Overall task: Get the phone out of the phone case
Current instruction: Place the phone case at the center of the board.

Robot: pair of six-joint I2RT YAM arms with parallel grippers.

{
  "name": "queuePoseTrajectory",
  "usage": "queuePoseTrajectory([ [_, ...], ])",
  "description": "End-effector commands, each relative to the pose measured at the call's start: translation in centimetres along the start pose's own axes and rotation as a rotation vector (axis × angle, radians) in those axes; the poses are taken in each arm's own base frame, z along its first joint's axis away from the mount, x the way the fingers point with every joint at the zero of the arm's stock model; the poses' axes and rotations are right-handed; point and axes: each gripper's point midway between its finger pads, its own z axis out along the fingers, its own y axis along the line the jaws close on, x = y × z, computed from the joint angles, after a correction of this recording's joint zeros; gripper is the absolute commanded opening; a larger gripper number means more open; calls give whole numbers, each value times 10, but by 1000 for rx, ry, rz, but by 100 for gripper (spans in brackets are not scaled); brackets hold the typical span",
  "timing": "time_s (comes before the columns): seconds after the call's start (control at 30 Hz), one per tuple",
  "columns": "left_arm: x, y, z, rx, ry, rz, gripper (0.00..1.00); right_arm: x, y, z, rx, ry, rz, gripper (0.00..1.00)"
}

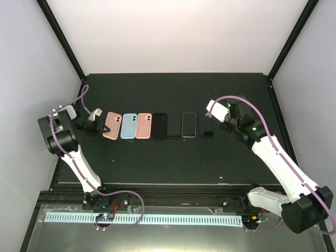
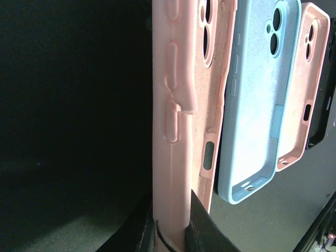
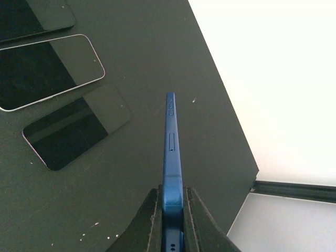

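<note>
My left gripper (image 2: 170, 223) is shut on a pink phone case (image 2: 170, 131), held edge-on with its side buttons facing the camera. In the top view this case (image 1: 95, 114) hangs at the left end of the mat, at my left gripper (image 1: 93, 125). My right gripper (image 3: 172, 207) is shut on a blue phone (image 3: 171, 152), also edge-on, above the mat's right part. In the top view my right gripper (image 1: 218, 117) is far to the right of the case. Phone and case are well apart.
On the black mat (image 1: 173, 163) lie a light blue case (image 1: 128, 126), another pink case (image 1: 143, 126) and a black case (image 1: 160, 126). Right of them lie three phones, one silver-edged (image 3: 52, 71) and one dark (image 3: 79, 126). The mat's right edge (image 3: 236, 136) is close to the held phone.
</note>
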Motion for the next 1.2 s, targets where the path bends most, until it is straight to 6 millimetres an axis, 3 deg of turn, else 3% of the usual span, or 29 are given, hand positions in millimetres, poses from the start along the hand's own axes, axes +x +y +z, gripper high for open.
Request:
queuePoseTrajectory([
  [0.0, -5, 6, 11, 12, 9, 14, 2, -15, -21, -10, 60, -53, 29, 1],
  [0.33, -1, 5, 15, -11, 16, -19, 3, -15, -20, -10, 55, -56, 28, 1],
  [0.63, -8, 11, 3, -116, -46, -34, 34, -13, -18, -11, 55, -53, 28, 1],
  [0.77, -13, 10, -8, -161, -88, -35, 42, -14, -19, -13, 59, -57, 28, 1],
  [0.97, -22, 18, -34, -315, -163, -14, 55, -16, -22, -14, 65, -62, 27, 1],
  [1.07, -31, 15, -51, -377, -220, 14, 69, -19, -25, -16, 70, -71, 26, 1],
  [1.17, -40, 0, -70, -391, -288, 57, 84, -22, -28, -19, 74, -81, 24, 1],
])
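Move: The left hand pinches the pink phone case by its left long edge, down at the board. The middle of that case lies about 4 cm to the hand's right, 2 cm ahead and 1 cm lower. To the right, at the same height and also 2 cm ahead, come the blue case at roughly 13 cm and a second pink case at 21 cm. From the right hand, the held pink case is some 62 cm left, about level, and 23 cm below. Staying almost still at first, the left hand keeps its pinch on the pink case's left edge, then opens its fingers wide, sinking barely a centimetre, and lets go. It then draws off to the left about 3.5 cm and rises some 2.5 cm, away from the case, while the wrist turns nearly 20 degrees so the fingers point more steeply down. ##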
